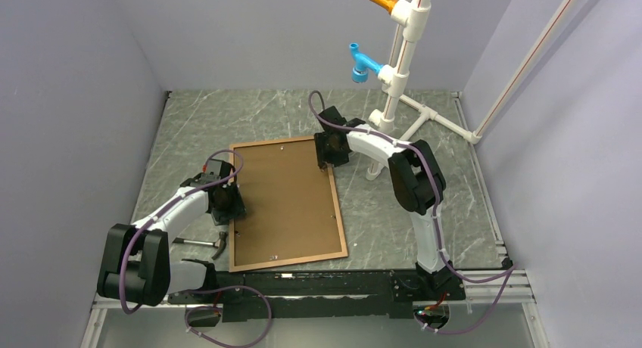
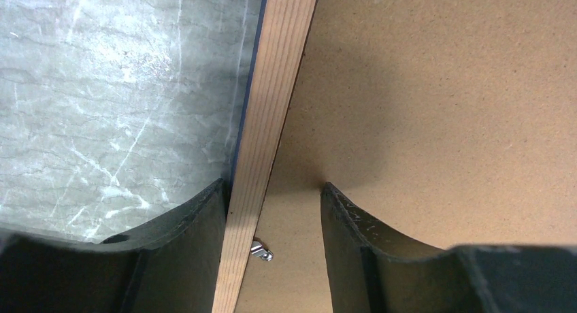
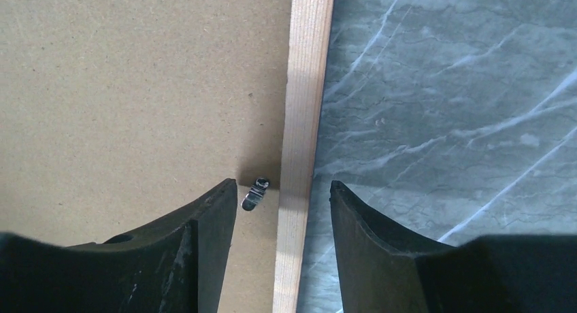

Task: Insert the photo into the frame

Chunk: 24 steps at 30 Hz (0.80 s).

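The frame (image 1: pixel 288 262) lies flat on the marbled table, wood face up, with a brown backing board (image 1: pixel 284 200) filling it. The photo is hidden. My left gripper (image 1: pixel 227 200) is open astride the left rail (image 2: pixel 272 102); in the left wrist view (image 2: pixel 273 185) one finger is against the rail's outer side and the other rests over the board. My right gripper (image 1: pixel 327 155) is open astride the right rail (image 3: pixel 306 88) near the far corner, its fingers clear of the wood on both sides (image 3: pixel 283 183). A small metal turn clip (image 3: pixel 255 192) sits beside each rail.
A white pipe stand (image 1: pixel 394 98) with blue and orange fittings rises at the back right, close behind the right arm. A small metal tool (image 1: pixel 203 244) lies on the table by the left arm. Grey walls close in left, right and behind.
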Tool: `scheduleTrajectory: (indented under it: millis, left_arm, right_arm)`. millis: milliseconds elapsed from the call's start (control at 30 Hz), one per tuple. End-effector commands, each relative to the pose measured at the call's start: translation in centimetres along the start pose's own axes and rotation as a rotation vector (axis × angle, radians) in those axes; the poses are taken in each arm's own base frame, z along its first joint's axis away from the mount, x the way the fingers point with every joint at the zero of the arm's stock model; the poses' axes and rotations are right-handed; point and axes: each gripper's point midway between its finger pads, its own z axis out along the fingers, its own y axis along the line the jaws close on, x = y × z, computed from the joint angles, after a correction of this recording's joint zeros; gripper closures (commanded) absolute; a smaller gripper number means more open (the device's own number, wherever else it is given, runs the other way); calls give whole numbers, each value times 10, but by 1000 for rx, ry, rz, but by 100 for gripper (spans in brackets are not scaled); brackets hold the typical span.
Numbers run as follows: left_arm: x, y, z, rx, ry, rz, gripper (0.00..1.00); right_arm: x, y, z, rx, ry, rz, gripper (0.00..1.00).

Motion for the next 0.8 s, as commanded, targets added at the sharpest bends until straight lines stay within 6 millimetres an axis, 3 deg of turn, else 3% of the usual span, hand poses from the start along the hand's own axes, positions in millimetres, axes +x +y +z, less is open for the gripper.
scheduleTrajectory:
  millis: [0,333,600,767]
  left_arm:
    - [5,6,11,-25,11,23,46]
    - [5,7,12,-32,15,27,47]
    - [3,5,12,-26,14,24,46]
    - [3,2,12,-13,18,24,47]
  right_arm:
    - [-14,15,-15,-66,-60,21,45]
    - [1,7,7,-24,6,-3,50]
    - [18,-6,4,19,26,-22,96]
    - [14,-16,9,103,4,-54,100]
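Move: The right hand hovers with half-open fingers over the frame's right rail: the metal clip is about 1 cm to its left, the rail about 1 cm to its right, both level with it fore-and-aft and some 1 cm below. The frame's far right corner is roughly 10 cm ahead and 2 cm left, the white pipe foot about 12 cm right and 2 cm back. From the left hand that clip is some 16 cm ahead and 23 cm right. The right hand sinks about 0.5 cm, then closes its half-open fingers, pinching the right rail beside the clip. ##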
